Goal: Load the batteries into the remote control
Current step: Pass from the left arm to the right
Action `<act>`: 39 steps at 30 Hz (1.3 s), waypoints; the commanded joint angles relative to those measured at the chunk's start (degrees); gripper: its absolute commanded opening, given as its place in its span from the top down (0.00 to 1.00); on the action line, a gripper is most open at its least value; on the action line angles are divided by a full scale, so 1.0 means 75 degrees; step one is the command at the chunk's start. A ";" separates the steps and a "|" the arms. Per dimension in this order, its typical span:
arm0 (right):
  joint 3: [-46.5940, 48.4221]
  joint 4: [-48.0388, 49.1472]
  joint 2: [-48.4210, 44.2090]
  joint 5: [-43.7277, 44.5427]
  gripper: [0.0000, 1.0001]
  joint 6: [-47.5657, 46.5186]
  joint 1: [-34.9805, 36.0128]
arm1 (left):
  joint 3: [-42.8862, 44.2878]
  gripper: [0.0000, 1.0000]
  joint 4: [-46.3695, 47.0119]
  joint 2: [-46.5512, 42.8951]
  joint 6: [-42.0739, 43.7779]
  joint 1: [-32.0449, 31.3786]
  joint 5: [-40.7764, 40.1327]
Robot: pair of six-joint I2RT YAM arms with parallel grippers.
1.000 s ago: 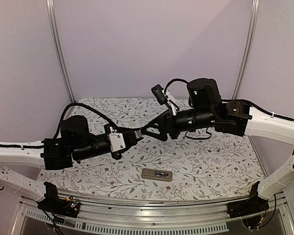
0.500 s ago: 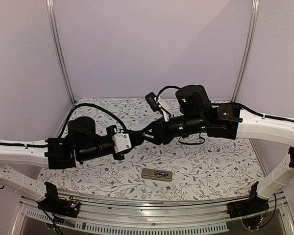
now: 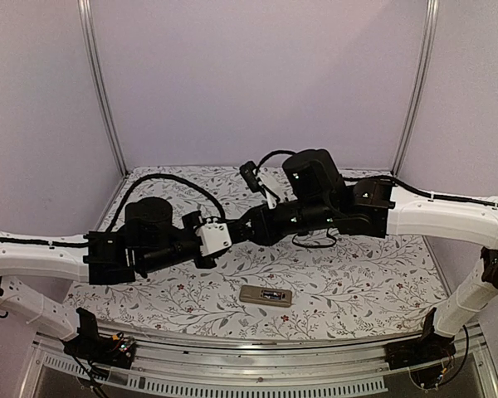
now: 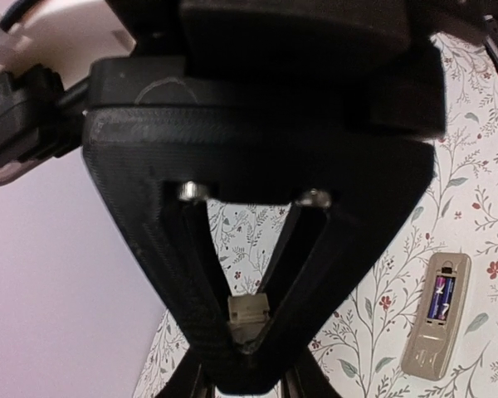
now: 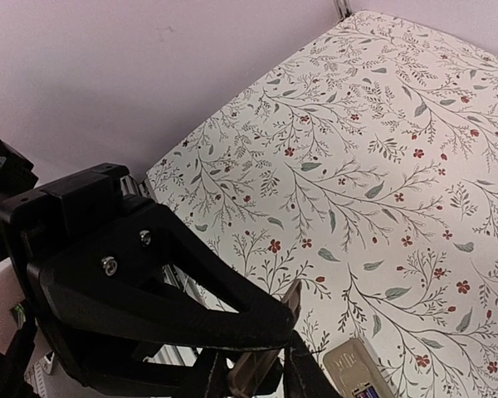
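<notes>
The remote control (image 3: 266, 295) lies back up on the flowered table near the front, apart from both arms. In the left wrist view the remote (image 4: 436, 327) shows the batteries (image 4: 441, 299) sitting in its open recess. Only its end (image 5: 354, 371) shows in the right wrist view. Above the table's middle my left gripper (image 3: 231, 233) and right gripper (image 3: 243, 228) meet tip to tip. Between them is a small flat grey cover piece (image 4: 249, 312). My left gripper (image 4: 249, 336) is shut on it, and my right gripper (image 5: 261, 371) is shut on the same cover piece (image 5: 270, 361).
The flowered table cloth (image 3: 357, 274) runs to the lilac back wall and to metal corner posts (image 3: 415, 83). A black cable (image 3: 315, 242) hangs under the right arm. The arm bases and a metal rail (image 3: 257, 365) line the near edge.
My right arm has swung left to meet the left gripper, and its jaws have closed onto the cover piece. The left arm has shifted slightly right. The remote has not moved.
</notes>
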 commanded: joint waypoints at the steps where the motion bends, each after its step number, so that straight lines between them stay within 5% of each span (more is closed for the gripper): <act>1: 0.0150 -0.0257 0.0239 0.0228 0.80 0.0088 0.0090 | 0.0205 0.77 0.0077 0.0058 -0.0087 0.0066 -0.0157; 13: 0.0153 -0.0444 0.0074 0.0424 0.90 0.0070 0.0084 | 0.0213 0.74 0.0132 0.0094 -0.0114 0.0107 -0.0266; 24: -0.0053 -0.0438 -0.0101 0.0295 0.96 0.0351 -0.0097 | 0.0081 0.41 0.0071 -0.0043 -0.0156 0.0102 -0.0428; 31: -0.1404 0.0711 -0.1129 -0.1453 0.97 0.0493 -0.0766 | -0.0316 0.29 -0.0476 -0.0839 -0.0733 0.0203 0.0650; 36: -0.2172 0.1317 -0.1813 -0.2262 0.97 0.0560 -0.1190 | -0.0331 0.31 -0.0960 -0.0987 -0.0887 0.0225 0.1663; 39: -0.2554 0.1945 -0.2123 -0.2715 0.97 0.0805 -0.1320 | -0.0288 0.35 -0.0883 -0.0922 -0.0910 0.0224 0.1395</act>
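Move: The battery cover is still in the left gripper. Its middle is barely 1 cm ahead and 1 cm right of the left hand point, and the right gripper's half-open fingers already straddle it, with its middle about 1 cm to that hand's left and 1 cm lower. The open remote lies on the table, from either hand about 6 cm to the right, 2 cm back and some 24 cm below. Hold both grippers nearly still while the right fingers finish closing and pinch the battery cover. Only then spread the left fingers wide to let go of it. Draw the right gripper about 6 cm to the right, dipping roughly 2 cm on the way and coming up again, and back the left one off about 3 cm towards its base, slightly up and left. ##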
